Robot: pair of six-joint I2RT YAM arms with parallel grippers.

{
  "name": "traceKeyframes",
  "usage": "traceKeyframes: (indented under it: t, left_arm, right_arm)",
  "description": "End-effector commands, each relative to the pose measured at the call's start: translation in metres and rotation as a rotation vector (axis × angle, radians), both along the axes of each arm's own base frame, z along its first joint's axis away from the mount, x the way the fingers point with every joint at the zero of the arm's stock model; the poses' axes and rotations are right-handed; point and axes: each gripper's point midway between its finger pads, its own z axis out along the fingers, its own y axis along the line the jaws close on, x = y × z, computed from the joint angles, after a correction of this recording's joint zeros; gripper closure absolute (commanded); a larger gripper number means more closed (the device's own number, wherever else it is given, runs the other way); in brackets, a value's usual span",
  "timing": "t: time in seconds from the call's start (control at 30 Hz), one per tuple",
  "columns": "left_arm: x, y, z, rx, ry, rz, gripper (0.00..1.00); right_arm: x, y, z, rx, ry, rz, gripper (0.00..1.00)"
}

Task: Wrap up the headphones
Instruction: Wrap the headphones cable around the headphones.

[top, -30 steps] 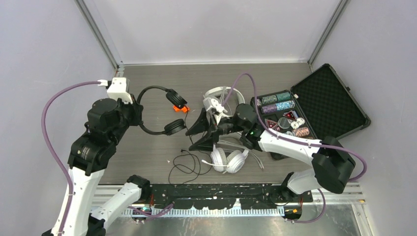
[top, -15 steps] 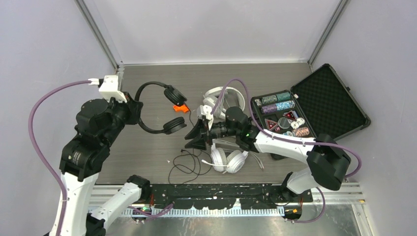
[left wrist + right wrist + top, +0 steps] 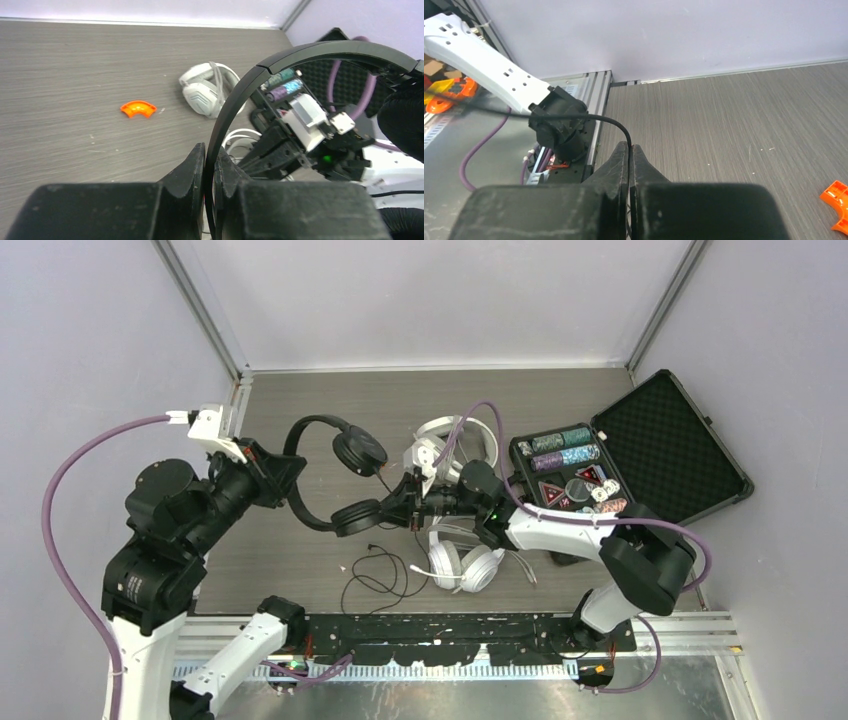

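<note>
The black headphones (image 3: 358,452) hang above the table. My left gripper (image 3: 293,475) is shut on their thin headband (image 3: 300,52), which runs between the fingertips (image 3: 199,152) in the left wrist view. My right gripper (image 3: 392,506) sits just right of the lower cup (image 3: 355,517) and is shut on the black cord (image 3: 594,118), which arcs out leftward from the closed tips. The rest of that cord lies in loose loops (image 3: 375,575) on the table. One white pair (image 3: 465,565) lies under the right arm and another (image 3: 455,435) behind it.
An open black foam-lined case (image 3: 680,430) holding chips (image 3: 565,450) stands at the right. A small orange piece (image 3: 138,108) lies on the table left of the far white pair. The arm bases and a black rail (image 3: 450,630) line the near edge.
My right gripper moved left toward the black headphones and closed on the black cord. My left arm raised and turned the held headphones.
</note>
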Motion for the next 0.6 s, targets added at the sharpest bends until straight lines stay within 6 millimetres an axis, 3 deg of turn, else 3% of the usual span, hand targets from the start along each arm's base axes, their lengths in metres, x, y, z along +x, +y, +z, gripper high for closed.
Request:
traceKeyframes:
  t: [0.0,0.23,0.57]
  left_arm:
    - [-0.009,-0.031,0.028,-0.125,-0.057,-0.16,1.0]
    - [-0.032,-0.066,0.03,-0.199,-0.066,-0.403,1.0]
    - [-0.058,-0.081,-0.021,-0.098,0.07,-0.602,1.0]
  right_arm:
    - [0.016,0.006,0.031,0.118,-0.088,-0.056,0.99]
    - [0.033,0.02,0.039,0.14,-0.096,-0.056,0.99]
    - [0.075,0.005,0.056,0.261,0.01,-0.098,0.99]
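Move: The black headphones, held by the headband in the left hand, have their middle some 4 cm ahead, 8 cm left and 12 cm above the right hand. From that hand the orange piece lies about 8 cm ahead, 6 left; the white headphones 12 ahead, 13 right; the white headset 14 back, 15 right, all some 23 below. From the left hand, the cable in the right fingers is about 6 cm back, 14 right, 14 below. Right hand draws the pinched cable about 6 cm forward; left swings the headphones 6 cm right, turning clockwise. ##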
